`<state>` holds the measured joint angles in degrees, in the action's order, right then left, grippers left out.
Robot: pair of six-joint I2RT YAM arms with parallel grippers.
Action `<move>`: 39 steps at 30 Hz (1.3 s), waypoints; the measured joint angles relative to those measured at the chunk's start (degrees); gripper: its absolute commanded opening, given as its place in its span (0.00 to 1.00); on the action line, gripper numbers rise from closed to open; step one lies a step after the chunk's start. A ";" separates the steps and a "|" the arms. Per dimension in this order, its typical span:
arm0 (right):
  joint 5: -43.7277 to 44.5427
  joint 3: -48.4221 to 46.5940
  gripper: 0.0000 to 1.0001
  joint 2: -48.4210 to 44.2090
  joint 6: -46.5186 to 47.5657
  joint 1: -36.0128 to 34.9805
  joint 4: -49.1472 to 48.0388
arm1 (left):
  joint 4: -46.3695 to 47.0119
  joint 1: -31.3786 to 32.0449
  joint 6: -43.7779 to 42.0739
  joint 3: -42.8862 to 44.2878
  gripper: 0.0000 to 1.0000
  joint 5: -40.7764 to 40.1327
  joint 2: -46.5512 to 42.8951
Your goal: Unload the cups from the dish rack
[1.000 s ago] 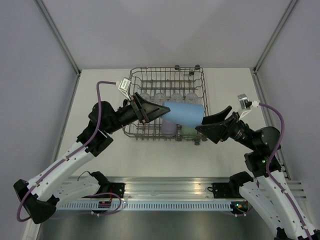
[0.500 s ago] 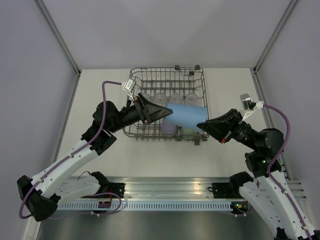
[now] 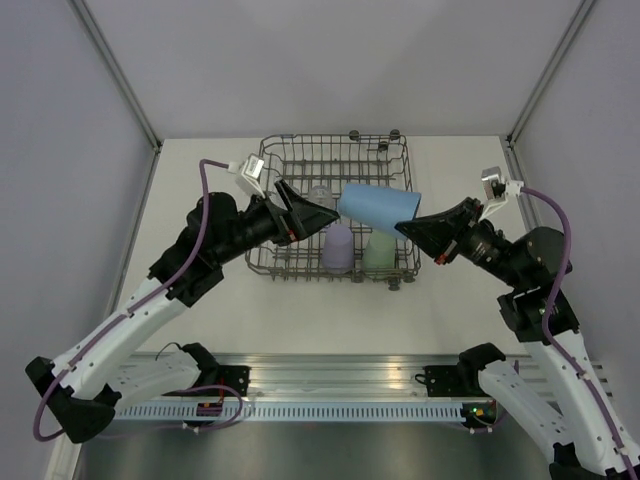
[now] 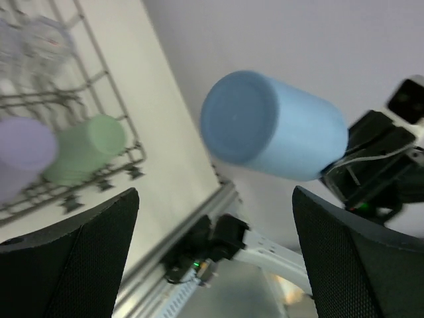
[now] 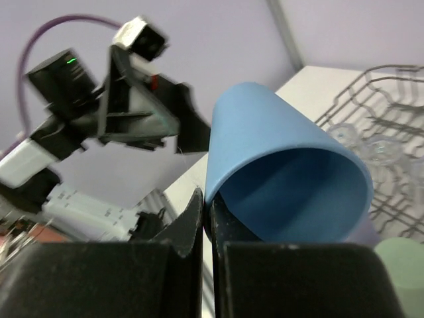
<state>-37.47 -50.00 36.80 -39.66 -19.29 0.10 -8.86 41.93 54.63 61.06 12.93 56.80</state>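
A blue cup (image 3: 378,207) hangs on its side above the dish rack (image 3: 262,190). My right gripper (image 3: 405,228) is shut on its rim; in the right wrist view one finger is inside the blue cup (image 5: 285,172) and one outside, at the right gripper (image 5: 207,199). My left gripper (image 3: 325,218) stands open just left of the cup's closed base, not touching it. In the left wrist view the blue cup (image 4: 271,126) floats beyond the left gripper (image 4: 215,192). A lavender cup (image 3: 338,247) and a green cup (image 3: 378,250) stand upside down in the rack's front row. Clear cups (image 3: 320,192) sit behind them.
The wire rack (image 4: 99,59) fills the middle of the white table (image 3: 200,200), with grey walls on three sides. An aluminium rail (image 3: 330,375) carrying both arm bases runs along the near edge. The left arm (image 5: 132,112) faces the right wrist camera.
The right gripper shut on the blue cup's rim. The left gripper then opened, let go of the cup's base and drew back left. The cup has risen slightly.
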 measured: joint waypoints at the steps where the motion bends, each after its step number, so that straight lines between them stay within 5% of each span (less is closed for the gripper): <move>1: 1.86 -2.19 0.00 1.33 1.97 0.00 2.97 | -3.02 0.00 -1.60 0.98 1.00 -3.15 -0.66; 8: 20.00 -19.17 0.00 16.00 13.00 0.00 23.02 | -17.29 -0.02 -11.28 3.06 1.00 -19.98 -7.93; 18: 46.93 -40.30 0.00 42.66 22.64 0.81 42.99 | -28.46 -0.02 -19.26 2.64 1.00 -27.21 -11.82; 30: 49.57 -75.01 0.00 76.56 28.13 6.58 59.74 | -35.54 -0.02 -25.49 2.27 1.00 -28.04 -14.01; 39: 46.90 -85.79 0.00 93.85 31.76 12.57 68.30 | -38.07 -0.02 -27.69 1.42 1.00 -27.93 -16.65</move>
<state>9.43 -135.79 130.65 -7.90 -6.72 68.40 -46.94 41.91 26.94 62.48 -15.00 40.14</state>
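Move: Right of the rack lies the bare strip of table for the blue cup, about 33 cm ahead of the right hand, 18 to its right and 38 below. From that hand the green cup is some 14 cm ahead, 2 right; the purple cup 14 ahead, 8 left; the nearest glass 27 ahead, 4 right, all roughly 31 down. The empty left hand has the purple cup about 10 cm ahead, 8 right and 29 below. Sweeping out past the rack's right side, the right hand keeps its pinch on the blue cup's rim and carries it about 33 cm forward, 16 right and 24 down, descending most steeply at the end while the fingers tip from sideways to steeply down. The left hand, still wide open, draws some 15 cm left, away from the blue cup, sinking too and turning its fingers more forward and down. ##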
